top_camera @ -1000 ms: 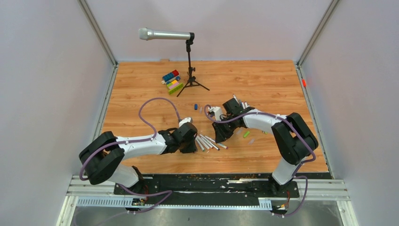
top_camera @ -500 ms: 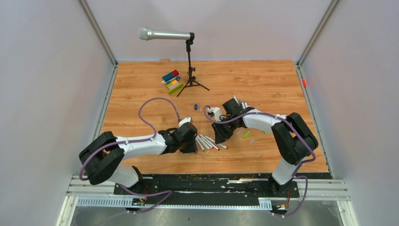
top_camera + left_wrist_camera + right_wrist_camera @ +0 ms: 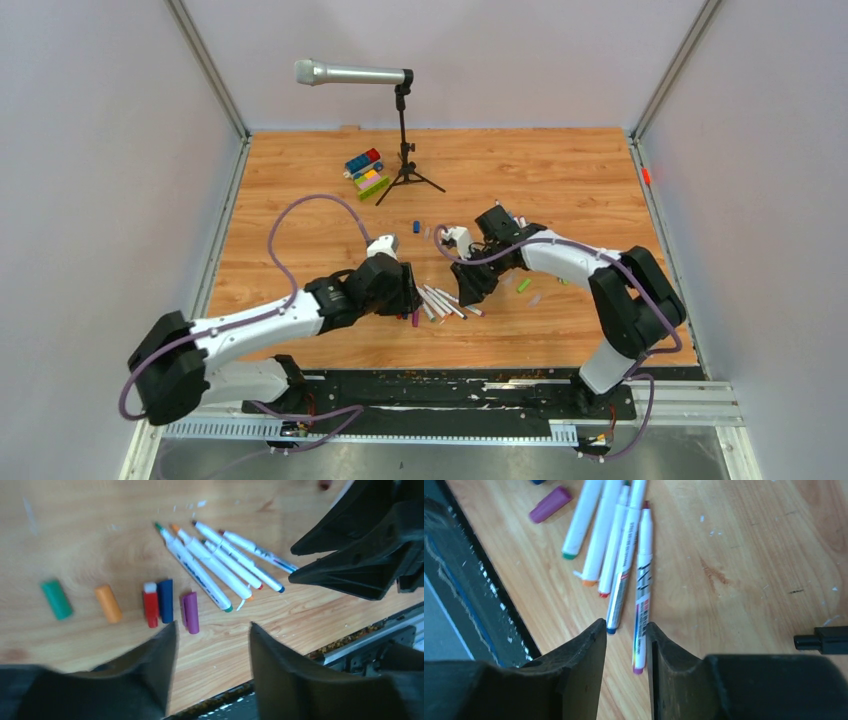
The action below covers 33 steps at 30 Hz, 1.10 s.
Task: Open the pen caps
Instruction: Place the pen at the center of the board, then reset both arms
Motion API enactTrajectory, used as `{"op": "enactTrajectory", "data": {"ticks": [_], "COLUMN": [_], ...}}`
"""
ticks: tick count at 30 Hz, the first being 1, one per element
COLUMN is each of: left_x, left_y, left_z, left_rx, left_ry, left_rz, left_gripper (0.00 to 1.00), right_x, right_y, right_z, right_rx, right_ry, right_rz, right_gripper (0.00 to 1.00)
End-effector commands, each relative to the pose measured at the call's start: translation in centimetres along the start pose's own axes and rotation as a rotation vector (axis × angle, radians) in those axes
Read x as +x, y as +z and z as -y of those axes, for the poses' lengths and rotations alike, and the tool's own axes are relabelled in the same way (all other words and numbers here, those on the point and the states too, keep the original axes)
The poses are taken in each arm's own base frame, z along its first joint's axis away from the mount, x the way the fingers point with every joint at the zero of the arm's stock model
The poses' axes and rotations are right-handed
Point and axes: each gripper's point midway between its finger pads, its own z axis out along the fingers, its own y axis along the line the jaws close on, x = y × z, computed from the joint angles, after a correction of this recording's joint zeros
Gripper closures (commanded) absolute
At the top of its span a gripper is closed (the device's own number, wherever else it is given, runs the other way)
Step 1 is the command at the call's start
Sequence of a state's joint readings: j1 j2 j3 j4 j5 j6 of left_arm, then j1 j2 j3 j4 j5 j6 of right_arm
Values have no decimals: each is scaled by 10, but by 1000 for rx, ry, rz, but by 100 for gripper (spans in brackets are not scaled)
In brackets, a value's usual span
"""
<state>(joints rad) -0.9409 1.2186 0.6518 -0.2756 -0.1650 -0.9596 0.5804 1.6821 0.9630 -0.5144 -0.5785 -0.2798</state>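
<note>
Five uncapped pens (image 3: 215, 565) lie side by side on the wooden table (image 3: 300, 200). Loose pen caps sit in a row beside them: green (image 3: 56, 599), orange (image 3: 108, 603), red (image 3: 150, 605), blue (image 3: 165, 600) and purple (image 3: 190, 612). My left gripper (image 3: 212, 630) hovers open just short of the purple cap, nothing between its fingers. My right gripper (image 3: 625, 630) stands narrowly open over the tail of the purple-ended pen (image 3: 642, 580), which rests on the table beside the right finger (image 3: 674, 670). From above, the left gripper (image 3: 408, 300) and right gripper (image 3: 468, 290) flank the pens (image 3: 440, 302).
A silver microphone (image 3: 350, 73) on a black stand (image 3: 404, 150) is at the back, with toy blocks (image 3: 365, 172) beside it. A green cap (image 3: 523, 285) and a blue cap (image 3: 415, 224) lie apart. The table's front edge and black rail (image 3: 350, 645) are close.
Both grippers have opened wider. The left arm's elbow has swung down and to the left while its gripper stayed by the pens. The right arm has hardly moved.
</note>
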Motion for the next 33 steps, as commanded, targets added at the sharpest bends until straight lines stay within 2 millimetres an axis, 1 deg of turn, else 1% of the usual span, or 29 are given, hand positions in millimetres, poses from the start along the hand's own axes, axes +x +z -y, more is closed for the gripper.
{"op": "enactTrajectory", "data": {"ticks": [1,3,4,5,7,10,12,14,16,18,19,21,24,25,26,27,30,33], "left_x": [-59,-76,-88,-96,-114,-140,-153,-163,-171,-182,-189,-203,-220,-226,-229,-231,-233,-234], "left_y": [-40,-52,-61,-67,-79,-94,-97,-95,-91,-95,-100,-115,-139,-148,-157,-164,-191,-218], "left_z": [2,-7,-10,-15,-21,-36,-55,-74,-91,-102,-110,-116,-111,-108,-104,-101,-89,-77], "left_rx": [-8,-9,7,25,76,113,80,61,91,130,119,69,31,25,23,19,20,30], "left_ry": [111,137,127,117,96,52,25,0,-90,-178,-201,-188,-133,-119,-108,-102,-101,-86], "left_rz": [225,282,318,340,386,447,445,417,380,366,372,398,455,476,490,502,532,602], "left_gripper": [31,17,10,5,0,0,0,0,0,0,0,0,0,0,0,0,0,0], "right_x": [-30,-34,-35,-38,-41,-38,-35,-30,-28,-21,-18,-15,-15,-17,-20,-23,-31,-36], "right_y": [-43,-65,-78,-95,-125,-173,-205,-238,-270,-303,-315,-341,-368,-373,-379,-383,-395,-401], "right_z": [-20,-22,-22,-22,-17,-3,8,21,34,46,50,56,52,48,41,34,22,17], "right_rx": [-44,-53,-55,-44,-18,55,135,229,311,384,409,471,544,563,581,593,628,624], "right_ry": [-211,-250,-263,-275,-275,-246,-215,-157,-83,36,109,192,235,223,192,162,127,154], "right_rz": [100,148,179,228,324,500,615,726,822,883,900,913,908,908,912,917,959,997], "right_gripper": [63,62,60,59,53,44,34,25,20,16,13,13,13,12,8,1,0,0]}}
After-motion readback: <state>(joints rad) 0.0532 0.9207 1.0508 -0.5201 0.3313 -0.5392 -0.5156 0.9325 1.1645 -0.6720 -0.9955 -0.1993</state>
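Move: Both hands are empty. The left hovers some 7 cm over the caps just set down: the purple cap is right below it, about 1 cm back and 1 cm right, the blue cap 1 cm ahead and 1 cm left. The purple-ended pen's middle lies about 11 cm to its right and 2 cm ahead. From the right hand, 3 cm above table things, that pen is 3 cm left and 2 cm ahead, its blue-ended neighbour 5 cm left and 1 cm ahead, and the light green cap 11 cm right and 6 cm ahead. Both empty hands back off from the middle at once, opening fully: the right climbs about 30 cm while swinging some 23 cm to its right and a little forward, away from the purple-ended pen, turning clockwise and lifting its fingertips. The left rises off the purple cap and sweeps left and forward, dips slightly, then climbs again to finish some 22 cm higher, fingertips tipped up and turned a bit counter-clockwise. ##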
